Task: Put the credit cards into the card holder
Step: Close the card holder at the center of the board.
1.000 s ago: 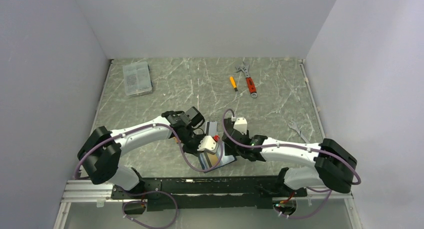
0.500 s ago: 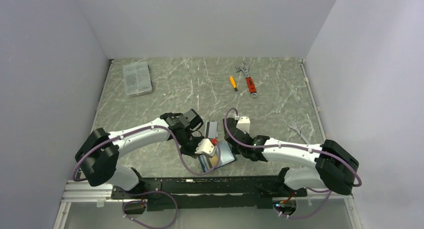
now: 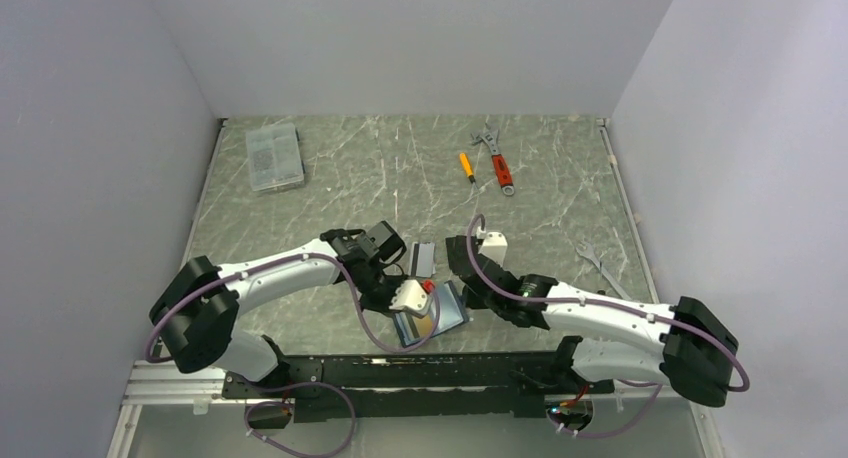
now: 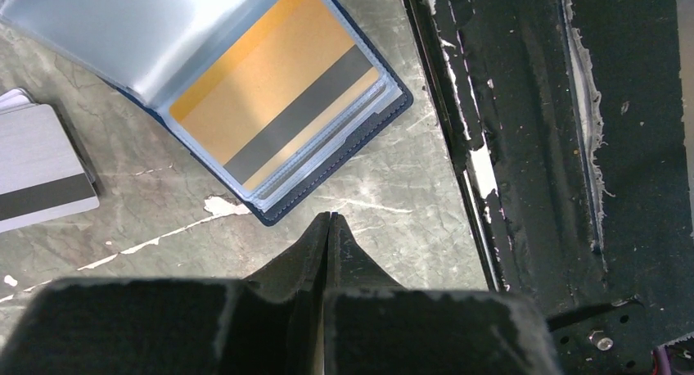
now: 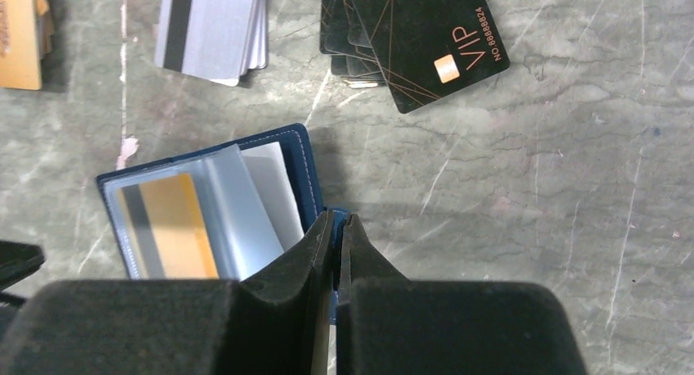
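Note:
The card holder (image 5: 304, 170) lies open on the table, navy outside with clear sleeves, and an orange credit card (image 4: 270, 105) with a dark stripe sits in one sleeve. My right gripper (image 5: 335, 218) is shut on the holder's blue right edge. Apart from the holder, my left gripper (image 4: 329, 217) is shut on nothing, just off its near corner. Loose credit cards lie beyond the holder: a silver stack (image 5: 217, 31), a black stack (image 5: 409, 39) and orange ones (image 5: 20, 35). From above, the holder (image 3: 447, 316) lies between the two wrists.
A clear plastic box (image 3: 274, 156) stands at the back left. At the back right lie a red wrench (image 3: 497, 161) and an orange screwdriver (image 3: 466, 166), with a silver spanner (image 3: 598, 261) at the right. The black base rail (image 4: 524, 146) runs close beside the holder.
My right gripper has closed from open onto the card holder's edge, and its arm has shifted a little. The left gripper has stayed shut in about the same place.

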Tool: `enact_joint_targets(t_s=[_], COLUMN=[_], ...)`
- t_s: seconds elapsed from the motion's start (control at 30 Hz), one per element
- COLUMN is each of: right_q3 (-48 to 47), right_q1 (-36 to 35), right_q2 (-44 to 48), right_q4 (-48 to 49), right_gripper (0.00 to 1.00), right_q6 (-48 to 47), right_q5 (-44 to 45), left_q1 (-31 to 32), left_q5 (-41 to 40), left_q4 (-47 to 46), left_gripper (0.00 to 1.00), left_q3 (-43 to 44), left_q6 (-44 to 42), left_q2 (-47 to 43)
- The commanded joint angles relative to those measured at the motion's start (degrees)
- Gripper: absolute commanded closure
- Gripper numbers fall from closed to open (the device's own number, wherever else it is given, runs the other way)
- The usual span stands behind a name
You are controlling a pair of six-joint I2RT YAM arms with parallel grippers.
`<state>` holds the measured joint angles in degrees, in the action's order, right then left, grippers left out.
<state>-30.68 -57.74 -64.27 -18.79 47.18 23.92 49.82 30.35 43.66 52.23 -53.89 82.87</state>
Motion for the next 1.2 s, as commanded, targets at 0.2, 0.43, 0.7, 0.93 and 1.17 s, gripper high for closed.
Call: enact_joint_targets(t_s=[0.2, 0.43, 0.7, 0.93, 1.17], right_q3=[-6.68, -13.09, -15.42, -20.67, -22.6], right_q1=[-0.12, -0.37, -1.48, -8.52, -10.57], right_q2=[7.31, 5.38, 1.3, -11.01, -16.66], right_q4=[-5.1, -11.94, -10.64, -8.02, -4.68], right_gripper=[1.0, 1.0, 1.0, 1.0, 1.0], right_q6=[1.86, 1.58, -1.7, -1.22, -3.81], right_q5=[-6.47, -2.76, -6.01, -10.35, -16.05], left_q1=[-7.67, -15.45, -18.26, -21.61, -25.7], left_q5=[4.65, 5.75, 6.15, 6.77, 7.38], left_q4=[-1.54, 1.37, 3.25, 5.56, 7.46], left_gripper=[0.97, 0.96, 0.96, 0.96, 0.96], left_q3=[0.64, -0.84, -3.99, -4.39, -5.69], left_q6=[0.01, -2.18, -2.76, -4.34, -6.33], left_q2=[-6.33, -10.88, -15.63, -17.72, -20.24])
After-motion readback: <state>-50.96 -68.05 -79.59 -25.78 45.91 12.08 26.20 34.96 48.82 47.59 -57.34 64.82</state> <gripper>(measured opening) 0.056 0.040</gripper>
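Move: The right fingers already hold the strap at the right edge of the open card holder, whose middle lies some 8 cm to the left, 5 cm back and about 4 cm below. The silver cards lie roughly 9 cm ahead and 10 cm left of this hand, the black cards about 10 cm ahead and 2 cm left. From the left hand, the card holder's middle is about 11 cm to the right, level fore and aft, and 5 cm below. Keep the right fingers shut on the strap and raise the card holder's right cover about 7.5 cm, then carry it over to the left by 8 cm or so, drawing back and sinking as the hand turns some 20 degrees counter-clockwise. Meanwhile take the closed, empty left gripper clear of the card holder, forward and up, then on to the left. ##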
